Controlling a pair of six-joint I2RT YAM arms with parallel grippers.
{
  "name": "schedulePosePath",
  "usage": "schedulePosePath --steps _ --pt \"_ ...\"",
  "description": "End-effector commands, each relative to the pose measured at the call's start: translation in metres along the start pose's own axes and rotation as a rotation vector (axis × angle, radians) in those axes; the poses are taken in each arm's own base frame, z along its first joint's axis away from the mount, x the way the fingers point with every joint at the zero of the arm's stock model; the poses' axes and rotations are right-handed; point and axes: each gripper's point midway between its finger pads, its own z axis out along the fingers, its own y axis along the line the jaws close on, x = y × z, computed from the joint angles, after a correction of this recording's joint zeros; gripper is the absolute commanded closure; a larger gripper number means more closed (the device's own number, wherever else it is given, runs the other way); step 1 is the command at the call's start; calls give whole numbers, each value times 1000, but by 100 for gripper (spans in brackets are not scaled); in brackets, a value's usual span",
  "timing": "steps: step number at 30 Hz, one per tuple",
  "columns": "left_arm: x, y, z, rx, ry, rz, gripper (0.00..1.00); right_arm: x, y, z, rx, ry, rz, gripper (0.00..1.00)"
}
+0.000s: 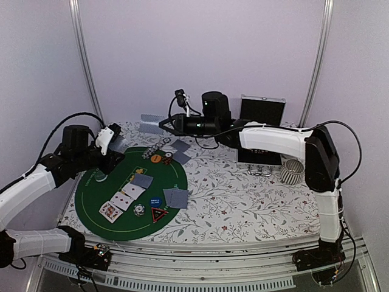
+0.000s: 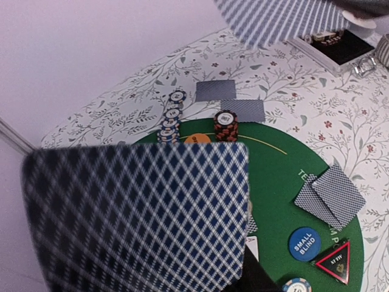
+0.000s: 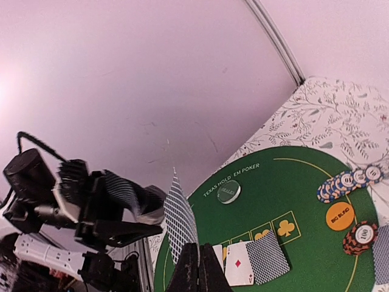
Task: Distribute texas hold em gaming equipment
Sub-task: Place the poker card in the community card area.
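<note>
My right gripper [image 1: 163, 125] reaches out over the back of the table and is shut on one grey-blue-backed card [image 1: 150, 125]. That card sticks out beyond its fingertips [image 3: 179, 222]. My left gripper [image 1: 114, 141] hovers over the left rim of the green mat [image 1: 121, 222], shut on a deck of cards [image 2: 140, 213] whose back fills its wrist view. On the mat lie face-up cards [image 1: 121, 201], a face-down pair [image 1: 176, 198], a blue disc [image 1: 155, 201], a triangular marker [image 1: 160, 214], an orange disc [image 3: 340, 215] and a row of chips [image 2: 170, 121].
The open silver-and-black case [image 1: 261, 112] stands at the back right, with a ribbed cup [image 1: 292, 171] in front of it. Two face-down cards [image 1: 181, 151] lie just off the mat's far edge. A green dealer button [image 3: 229, 192] sits near the mat's lettering.
</note>
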Motion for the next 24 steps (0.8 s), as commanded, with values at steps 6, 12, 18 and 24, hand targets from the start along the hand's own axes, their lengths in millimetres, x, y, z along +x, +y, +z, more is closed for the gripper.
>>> schedulePosePath --steps 6,12,18,24 --pt "-13 27 -11 -119 -62 -30 64 74 -83 80 54 -62 477 99" --pt "-15 24 -11 -99 -72 -32 64 96 -109 102 171 -114 492 98" --pt "-16 24 -13 -97 -78 -33 64 124 -138 123 222 -98 549 98" --pt "-17 23 -13 -89 -83 -32 64 151 -151 127 250 -50 602 98"
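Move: The right hand already pinches a card. The free clubs slot at the far end of the community row lies about 15 cm left, 8 cm ahead and 28 cm below it. The face-down card already in the row is roughly 13 cm left and 3 cm ahead, the orange big blind button 7 cm left and 16 cm ahead, both equally low. From the deck-holding left hand, that slot lies some 14 cm ahead, 5 cm right and 20 cm down. Keeping its pinch on the card, the right hand swoops about 18 cm down and some 10 cm left, with 5 cm forward, towards the free clubs slot. The drop comes first; then it drifts left with a small bob up and down, while the wrist rolls its forward side down by some 30 degrees and swings slightly clockwise. The left hand keeps the deck and eases a couple of centimetres left and up. ##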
